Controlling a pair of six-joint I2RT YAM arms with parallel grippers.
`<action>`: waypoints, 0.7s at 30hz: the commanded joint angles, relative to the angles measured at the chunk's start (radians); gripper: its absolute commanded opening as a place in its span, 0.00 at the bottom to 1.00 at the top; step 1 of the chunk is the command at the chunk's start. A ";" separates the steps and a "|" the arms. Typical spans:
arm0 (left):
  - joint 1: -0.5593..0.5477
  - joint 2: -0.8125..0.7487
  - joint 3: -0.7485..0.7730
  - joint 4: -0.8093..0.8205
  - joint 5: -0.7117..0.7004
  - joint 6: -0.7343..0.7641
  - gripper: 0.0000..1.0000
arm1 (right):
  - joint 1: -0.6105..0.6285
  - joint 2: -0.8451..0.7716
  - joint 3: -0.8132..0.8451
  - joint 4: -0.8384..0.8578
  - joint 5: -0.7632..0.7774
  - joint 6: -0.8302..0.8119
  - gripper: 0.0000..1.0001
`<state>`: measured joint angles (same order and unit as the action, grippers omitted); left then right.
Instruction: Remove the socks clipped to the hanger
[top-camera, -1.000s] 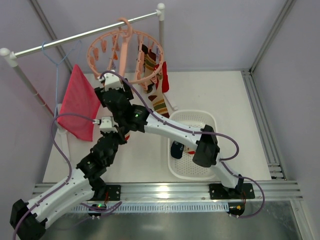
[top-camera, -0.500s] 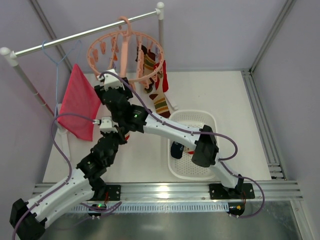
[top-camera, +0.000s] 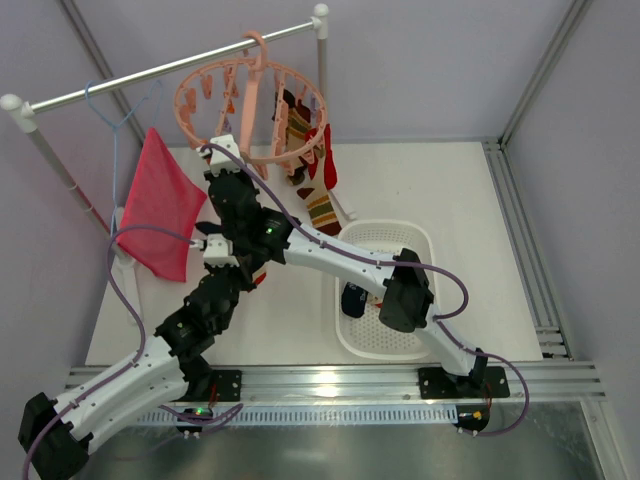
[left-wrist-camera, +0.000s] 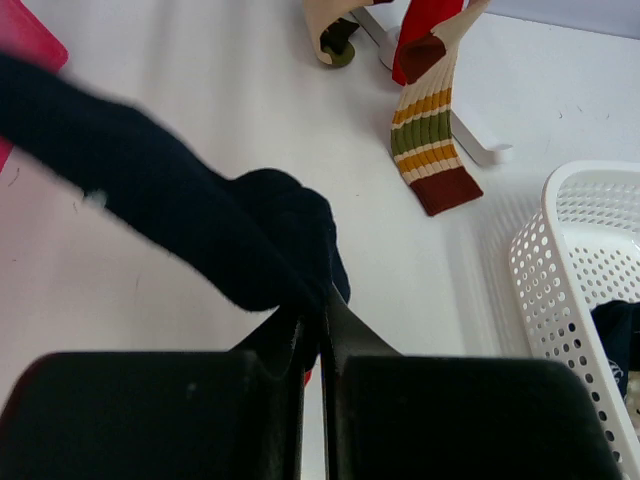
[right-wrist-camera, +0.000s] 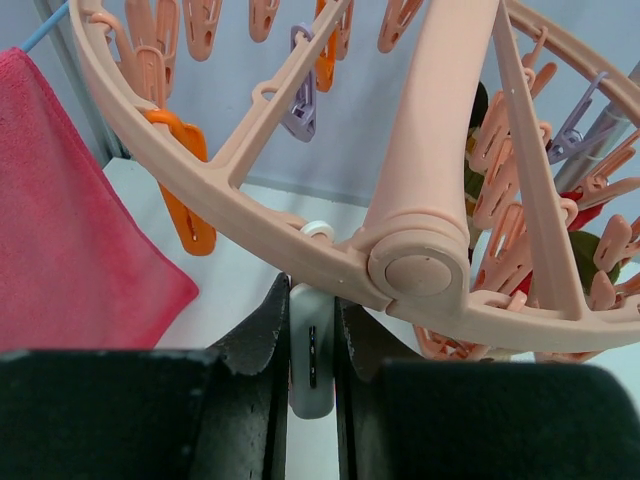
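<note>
The salmon-pink ring hanger (top-camera: 250, 110) hangs by its hook from the rail. Red, striped and patterned socks (top-camera: 303, 135) are clipped along its right side, and the striped sock (left-wrist-camera: 430, 150) dangles lowest. My right gripper (right-wrist-camera: 312, 305) sits just under the ring (right-wrist-camera: 430, 200), shut on a pale grey clip peg (right-wrist-camera: 311, 360). In the top view it lies at the ring's near-left edge (top-camera: 222, 158). My left gripper (left-wrist-camera: 318, 312) is shut on a dark navy sock (left-wrist-camera: 200, 230), low over the table. The right arm partly hides it in the top view (top-camera: 245, 268).
A white perforated basket (top-camera: 415, 235) stands right of centre with a dark sock (top-camera: 352, 298) inside. A large pink-red cloth (top-camera: 155, 205) hangs from a thin light-blue wire hanger (top-camera: 110, 120) on the left. The rail's right post (top-camera: 322, 60) stands behind the socks.
My right gripper was open and has shut on the grey clip peg, rising slightly to the ring. The left gripper keeps its hold on the navy sock.
</note>
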<state>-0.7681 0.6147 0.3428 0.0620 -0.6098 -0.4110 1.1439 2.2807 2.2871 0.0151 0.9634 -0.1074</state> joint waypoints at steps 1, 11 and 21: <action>-0.005 0.003 0.025 0.032 -0.030 0.012 0.00 | -0.006 -0.032 0.009 0.085 0.040 -0.026 0.04; -0.004 0.029 0.016 0.048 -0.085 0.006 0.00 | 0.000 -0.180 -0.251 0.080 -0.054 0.066 0.82; 0.055 0.005 -0.011 0.070 -0.015 0.012 0.00 | 0.024 -0.516 -0.772 0.200 -0.078 0.156 0.91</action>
<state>-0.7357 0.6384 0.3401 0.0669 -0.6514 -0.4084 1.1603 1.9022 1.6234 0.1097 0.8848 -0.0158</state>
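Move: The pale clip on the hanger's near rim sits between the right fingers, barely 1 cm ahead. An orange clip is some 6 cm left of the hand, 2 cm ahead and 2 cm higher; the striped sock hangs about 15 cm right, 6 cm ahead and 13 cm lower. For the left hand, already holding the navy sock, the pale clip lies roughly 14 cm ahead, 3 cm left and 16 cm up. The right fingers open off the pale clip, sink about 6 cm, then go right and back some 6 cm. ##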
